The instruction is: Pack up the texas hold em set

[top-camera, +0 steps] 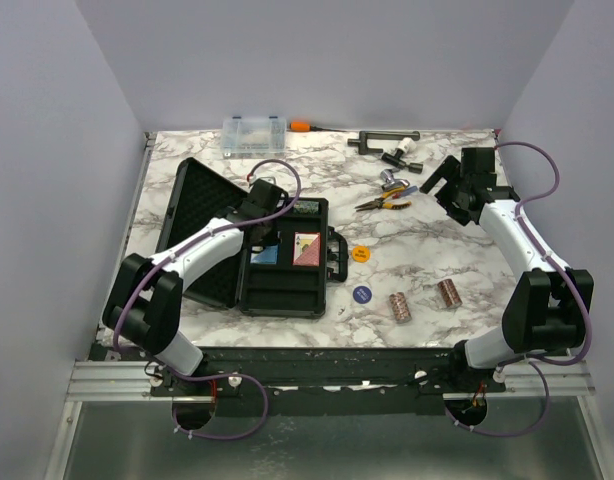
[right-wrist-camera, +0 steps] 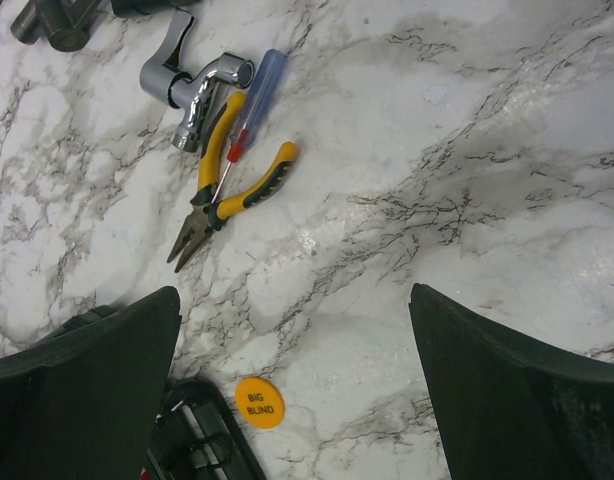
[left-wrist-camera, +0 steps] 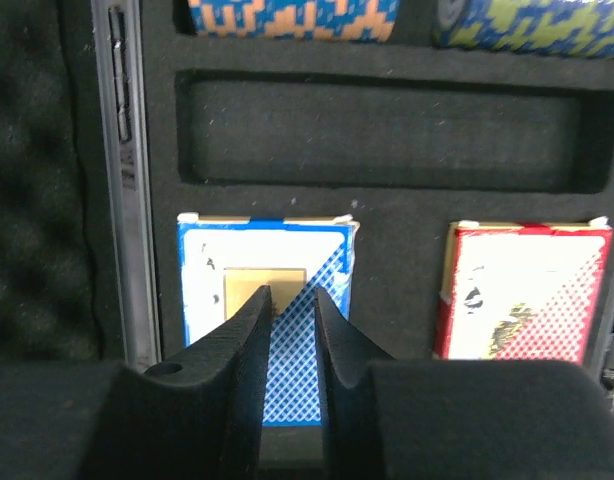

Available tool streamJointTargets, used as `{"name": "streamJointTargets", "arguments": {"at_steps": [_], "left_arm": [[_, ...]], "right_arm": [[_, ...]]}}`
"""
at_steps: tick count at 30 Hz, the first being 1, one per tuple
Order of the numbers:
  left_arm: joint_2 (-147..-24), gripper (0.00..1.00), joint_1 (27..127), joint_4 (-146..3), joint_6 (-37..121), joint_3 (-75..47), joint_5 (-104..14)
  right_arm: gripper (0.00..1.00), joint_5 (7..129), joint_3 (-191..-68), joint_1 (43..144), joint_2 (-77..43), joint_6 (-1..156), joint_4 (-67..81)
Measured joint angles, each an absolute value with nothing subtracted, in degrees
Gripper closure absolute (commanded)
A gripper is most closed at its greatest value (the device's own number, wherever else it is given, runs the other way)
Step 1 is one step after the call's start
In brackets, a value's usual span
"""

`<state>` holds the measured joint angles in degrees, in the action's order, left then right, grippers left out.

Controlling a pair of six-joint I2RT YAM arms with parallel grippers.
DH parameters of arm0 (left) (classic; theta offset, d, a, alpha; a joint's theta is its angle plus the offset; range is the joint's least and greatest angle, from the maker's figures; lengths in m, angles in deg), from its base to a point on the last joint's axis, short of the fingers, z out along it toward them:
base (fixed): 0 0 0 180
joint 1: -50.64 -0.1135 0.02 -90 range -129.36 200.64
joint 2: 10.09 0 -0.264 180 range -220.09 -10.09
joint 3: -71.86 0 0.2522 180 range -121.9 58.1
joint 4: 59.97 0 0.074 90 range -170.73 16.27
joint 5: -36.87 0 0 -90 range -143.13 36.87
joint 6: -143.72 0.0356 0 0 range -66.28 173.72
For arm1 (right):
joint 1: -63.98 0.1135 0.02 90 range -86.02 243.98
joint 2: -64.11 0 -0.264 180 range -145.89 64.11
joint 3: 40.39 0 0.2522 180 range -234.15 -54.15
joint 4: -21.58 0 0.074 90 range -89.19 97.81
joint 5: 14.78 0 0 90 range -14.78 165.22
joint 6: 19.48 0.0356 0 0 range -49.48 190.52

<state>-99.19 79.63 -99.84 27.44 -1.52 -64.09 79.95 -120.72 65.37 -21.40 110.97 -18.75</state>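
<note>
The black case (top-camera: pixel 202 235) lies open at centre left, lid folded back to the left. In its foam tray sit a blue deck (left-wrist-camera: pixel 212 290) and a red deck (left-wrist-camera: pixel 522 290), with chip rolls (left-wrist-camera: pixel 292 18) in the top slot and an empty long slot (left-wrist-camera: pixel 387 130) between. My left gripper (left-wrist-camera: pixel 290 292) hovers over the blue deck, jaws slightly apart with nothing between them. On the table lie an orange disc (top-camera: pixel 360 253), a blue disc (top-camera: pixel 362 294) and two brownish chip rolls (top-camera: pixel 399 306). My right gripper (right-wrist-camera: pixel 294 295) hangs wide open above the marble, beyond the orange disc (right-wrist-camera: pixel 259 402).
Yellow-handled pliers (right-wrist-camera: pixel 227 195), a screwdriver (right-wrist-camera: pixel 252 110) and a chrome fitting (right-wrist-camera: pixel 192 80) lie to the left of the right gripper. A clear organiser box (top-camera: pixel 254 135) and a black clamp tool (top-camera: pixel 382 140) stand along the back edge. The case handle (right-wrist-camera: pixel 197 440) points right.
</note>
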Motion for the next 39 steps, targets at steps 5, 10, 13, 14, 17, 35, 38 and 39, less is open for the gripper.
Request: {"name": "streamJointTargets", "arguments": {"at_steps": [5,10,13,14,17,35,38,39], "left_arm": [[-99.6,0.67,79.6,-98.9,26.5,-1.9,-64.1],[-98.9,0.54,79.7,-97.8,26.3,-1.1,-64.0],[-96.4,0.43,80.1,-97.7,26.7,0.9,-64.1],[-95.2,0.36,80.2,-98.0,26.9,1.5,-64.1],[-90.1,0.24,80.7,-99.8,27.8,2.6,-64.0],[-62.3,0.07,80.8,-109.4,39.1,-7.0,-61.7],[-59.3,0.07,80.8,-108.6,40.8,-3.6,-61.6],[-58.3,0.07,80.8,-108.2,41.3,-2.2,-61.6]], "right_arm": [[0.0,79.9,-120.7,65.4,-21.4,110.9,-18.8],[0.0,79.7,-120.7,65.4,-21.4,110.9,-18.7],[0.0,79.1,-120.7,65.4,-21.4,110.9,-18.6],[0.0,78.8,-120.6,65.4,-21.4,110.9,-18.4],[0.0,77.6,-120.2,65.4,-21.4,110.5,-17.6],[0.0,68.7,-116.9,65.4,-20.6,108.3,-12.2],[0.0,66.9,-116.9,65.4,-20.6,108.1,-11.9],[0.0,66.2,-116.9,65.4,-20.6,108.1,-11.9]]}}
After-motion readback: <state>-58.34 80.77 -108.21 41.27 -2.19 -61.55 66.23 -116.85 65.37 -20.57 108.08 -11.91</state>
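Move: The left fingertips are on the blue card deck in the open case; its middle is about 1 cm back, 1 cm left and 1 cm below. The red deck lies some 8 cm right and 1 cm back, the orange-blue chip roll about 10 cm straight ahead, and the green-blue roll 10 cm ahead and 7 cm right. From the right hand, the blue deck is roughly 37 cm left, 14 cm back and 8 cm lower. The left fingertips stay down on the blue deck for a moment, then come off it: the hand lifts fast, about 20 cm, drawing back some 7 cm as the fingers spread from nearly shut to almost wide open and the wrist tips up about 30 degrees. Meanwhile the right hand, open and empty, drifts 4 cm left towards the case, turning slightly counter-clockwise. ##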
